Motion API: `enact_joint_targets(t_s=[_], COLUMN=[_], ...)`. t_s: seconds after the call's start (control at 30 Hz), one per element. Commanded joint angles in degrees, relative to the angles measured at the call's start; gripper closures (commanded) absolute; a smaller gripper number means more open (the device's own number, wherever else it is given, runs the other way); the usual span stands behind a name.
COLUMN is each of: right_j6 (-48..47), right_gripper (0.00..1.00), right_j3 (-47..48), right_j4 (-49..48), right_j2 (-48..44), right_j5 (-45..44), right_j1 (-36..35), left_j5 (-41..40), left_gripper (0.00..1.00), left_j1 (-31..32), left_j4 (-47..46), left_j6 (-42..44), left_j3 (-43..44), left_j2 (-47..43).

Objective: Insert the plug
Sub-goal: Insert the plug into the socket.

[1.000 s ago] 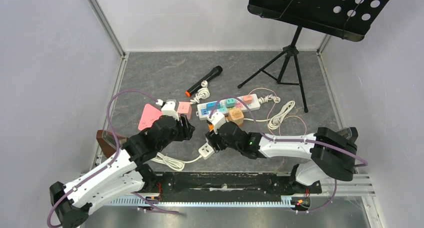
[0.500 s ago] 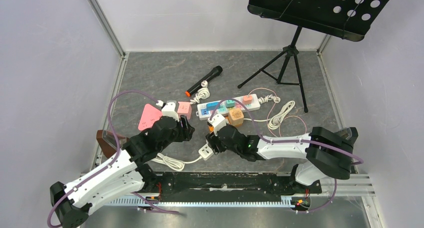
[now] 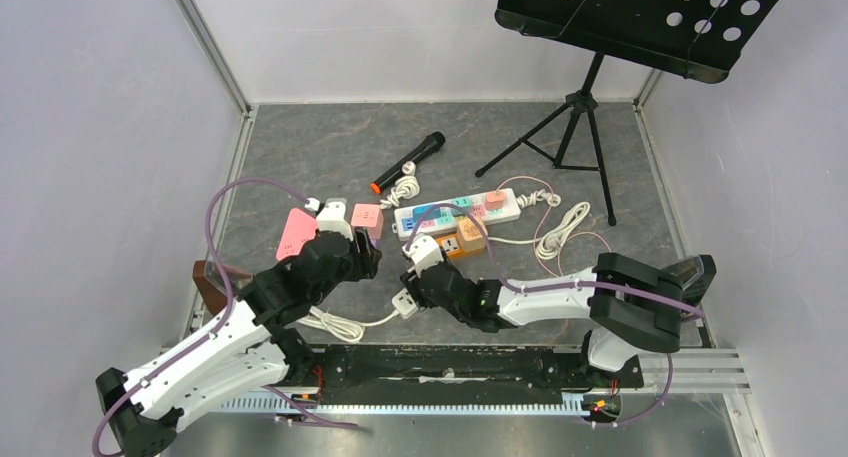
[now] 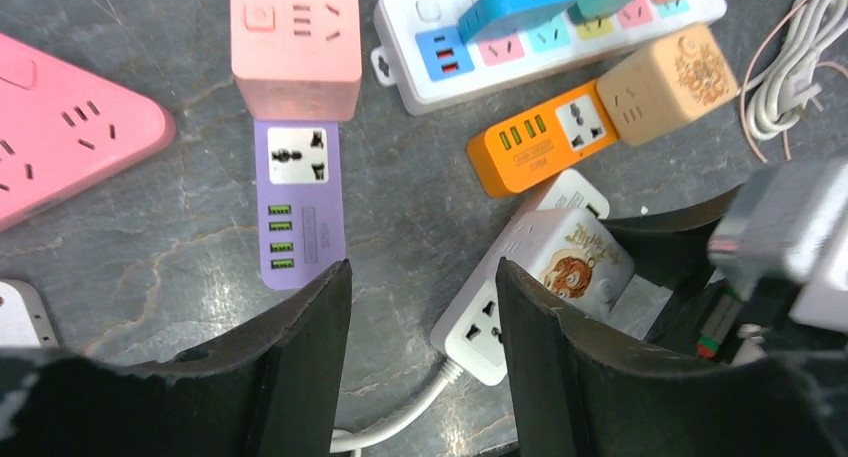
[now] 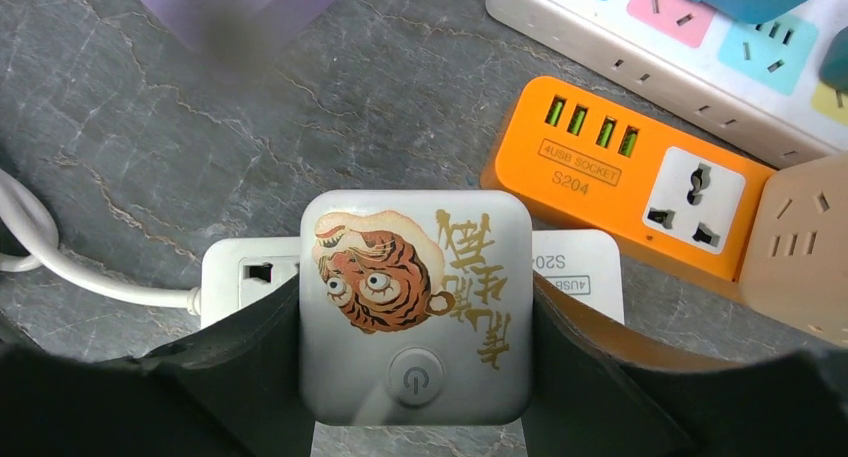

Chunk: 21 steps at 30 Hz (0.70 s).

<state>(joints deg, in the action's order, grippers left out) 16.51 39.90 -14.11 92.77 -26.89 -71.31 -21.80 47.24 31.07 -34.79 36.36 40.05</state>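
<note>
The plug (image 5: 415, 307) is a white cube with a tiger picture and a power button. My right gripper (image 5: 415, 377) is shut on its two sides. It sits directly over a white socket block (image 5: 245, 277) with a white cable; whether its pins are in cannot be seen. In the left wrist view the same plug (image 4: 580, 257) covers the middle of the socket block (image 4: 480, 327), whose near outlet is bare. My left gripper (image 4: 422, 307) hangs open just left of that block with only floor between its fingers. From above, the left gripper (image 3: 366, 252) and right gripper (image 3: 415, 277) are close together.
An orange USB socket (image 5: 620, 177) and a tan cube (image 4: 668, 82) lie just beyond the plug. A purple socket (image 4: 297, 202), a pink block (image 4: 295, 42) and a pink triangular strip (image 4: 70, 142) lie left. Farther back are a long white power strip (image 3: 460, 212), a microphone (image 3: 408, 162) and a music stand (image 3: 580, 117).
The right gripper has carried the plug a little to the left, and the white socket block has shifted left with it. The left gripper has edged left and back slightly.
</note>
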Motion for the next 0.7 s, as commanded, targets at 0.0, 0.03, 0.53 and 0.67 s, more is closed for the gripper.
enact_joint_targets(t_s=[0.0,0.03,0.53,0.67], right_j6=[0.93,0.9,4.03,3.22], right_gripper=[1.0,1.0,0.48,0.05], right_j3=[-2.95,-1.69,5.3,10.08], right_j4=[32.39,33.84,34.62,34.21], right_j2=[11.79,11.9,-0.9,-6.95], right_j5=[7.41,6.68,3.35,3.35], right_j1=[-0.06,-0.06,1.04,2.13], left_j5=[-4.68,-5.46,-7.39,-7.29], left_gripper=[0.39,0.38,0.37,0.37], left_j1=[-0.46,-0.48,-0.91,-0.94], left_j4=[0.16,0.37,-1.44,-1.54], left_j6=[2.78,3.04,5.64,5.61], left_j3=[4.59,5.15,8.12,7.95], left_j2=[-0.16,-0.13,0.92,0.41])
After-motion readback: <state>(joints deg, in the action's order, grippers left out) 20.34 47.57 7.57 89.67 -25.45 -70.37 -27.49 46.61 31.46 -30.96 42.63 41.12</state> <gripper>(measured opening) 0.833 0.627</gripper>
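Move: The right hand still grips the white tiger plug, which sits on the short white power strip, whose middle is about 4 cm straight below the hand. The orange strip lies roughly 8 cm ahead and 5 cm right of the hand. The tan cube on the orange strip's end is about 9 cm ahead and 9 cm right. From the left hand, the tiger plug is some 9 cm right, 1 cm back and 12 cm lower. Forward and left by barely half a centimetre, the right hand keeps its grip on the tiger plug and rolls about 5 degrees. It then turns back, rising about 1 cm and shifting over 2 cm right, and only at the end opens its fingers, freeing one side of the plug. The left hand, empty and open, climbs some 4.5 cm with a little forward. ##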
